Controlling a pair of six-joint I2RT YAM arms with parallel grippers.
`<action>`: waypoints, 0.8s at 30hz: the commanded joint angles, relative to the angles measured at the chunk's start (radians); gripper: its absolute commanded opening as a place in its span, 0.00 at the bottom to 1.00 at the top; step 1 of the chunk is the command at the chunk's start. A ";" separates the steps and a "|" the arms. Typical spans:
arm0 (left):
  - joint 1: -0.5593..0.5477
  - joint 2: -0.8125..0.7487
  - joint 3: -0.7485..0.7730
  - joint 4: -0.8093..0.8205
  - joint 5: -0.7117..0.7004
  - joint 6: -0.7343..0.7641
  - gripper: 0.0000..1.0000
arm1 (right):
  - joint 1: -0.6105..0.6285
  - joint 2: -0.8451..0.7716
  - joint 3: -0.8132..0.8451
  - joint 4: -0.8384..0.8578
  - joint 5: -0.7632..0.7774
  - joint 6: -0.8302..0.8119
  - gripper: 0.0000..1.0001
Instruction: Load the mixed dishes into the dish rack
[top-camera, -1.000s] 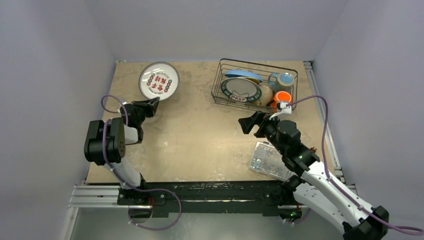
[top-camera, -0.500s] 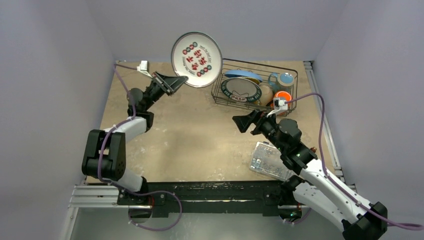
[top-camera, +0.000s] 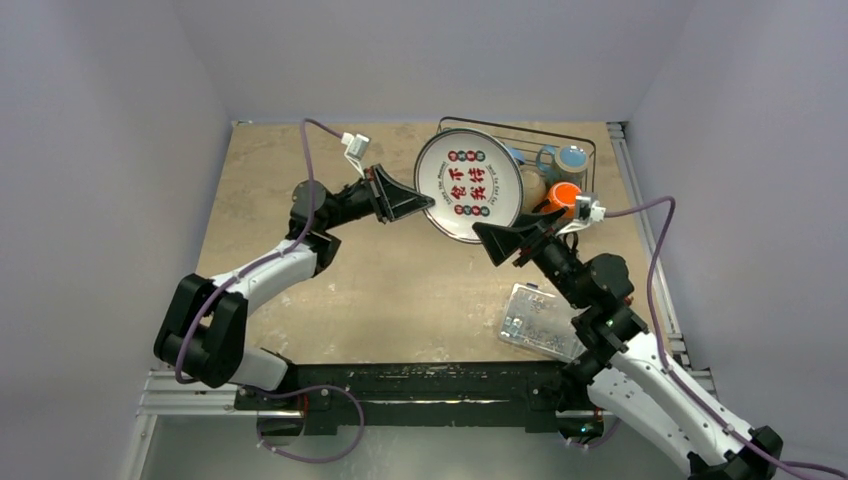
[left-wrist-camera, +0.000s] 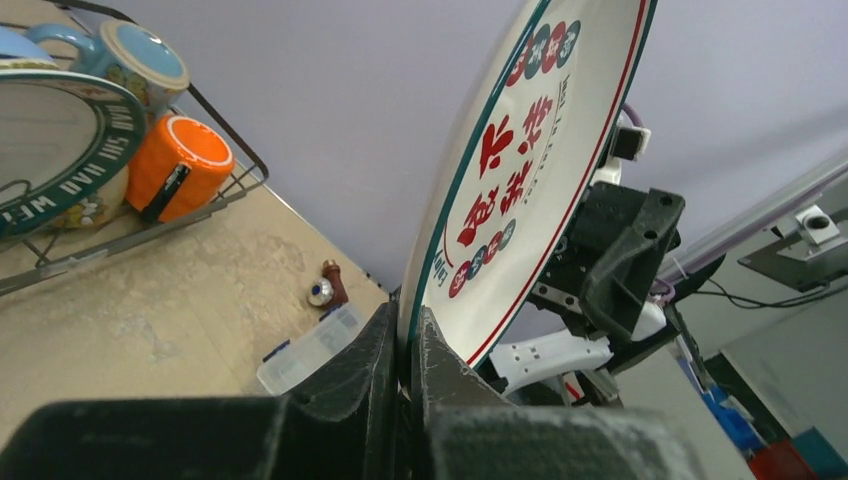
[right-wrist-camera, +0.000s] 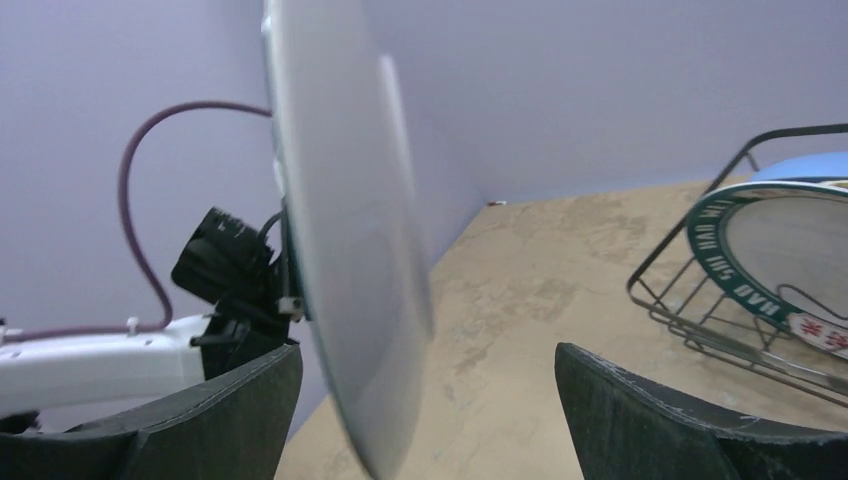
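A white plate with red characters and coloured dots (top-camera: 468, 185) hangs tilted in the air in front of the black wire dish rack (top-camera: 590, 150). My left gripper (top-camera: 425, 205) is shut on its left rim, and the left wrist view shows both fingers (left-wrist-camera: 385, 345) pinching the plate's (left-wrist-camera: 530, 170) edge. My right gripper (top-camera: 510, 240) stands open at the plate's lower right edge, with the plate's grey back (right-wrist-camera: 350, 250) between its wide jaws, nearer the left finger (right-wrist-camera: 240, 400). The rack holds a green-rimmed plate (left-wrist-camera: 60, 150), an orange cup (top-camera: 565, 192) and a light-blue mug (top-camera: 572, 157).
A clear plastic box of small parts (top-camera: 540, 322) lies on the table by the right arm. A small brown and silver knob (left-wrist-camera: 325, 285) sits beyond it. Purple walls close in the back and both sides. A rail (top-camera: 645, 240) runs along the table's right edge.
The left arm lifted the plate from the table's back left, then swung it right, in front of the rack. The right gripper rose to the plate's lower edge, still open.
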 joint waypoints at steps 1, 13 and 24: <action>-0.050 -0.031 0.078 -0.043 0.054 0.104 0.00 | 0.001 -0.093 -0.015 -0.104 0.265 0.053 0.99; -0.150 -0.094 0.188 -0.591 0.000 0.492 0.00 | 0.001 -0.280 -0.158 -0.023 0.260 0.058 0.66; -0.155 -0.135 0.204 -0.731 -0.129 0.582 0.36 | 0.001 -0.206 -0.114 -0.089 0.279 0.069 0.00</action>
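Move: The left gripper holds the flower plate by its left rim; the open right gripper that it is going to is about 12 cm to its right and 7 cm nearer the base, at much the same height. From the right gripper the plate's middle is some 9 cm ahead, 4 cm left and 3 cm higher. The dish rack lies roughly 38 cm ahead, 12 cm right of the right gripper, the orange mug 32 ahead and 25 right, the clear parts box level with it and 15 right, all nearly 30 cm below. Bring the left gripper down, right and back, each about 4 cm, dipping its fingers some 20 degrees, so the plate's right rim comes between the right jaws. Meanwhile slide the open right gripper about 5 cm right, turning slightly clockwise, then close it on that rim while sinking a little. As it pinches, start opening the left fingers to hand the plate over. ##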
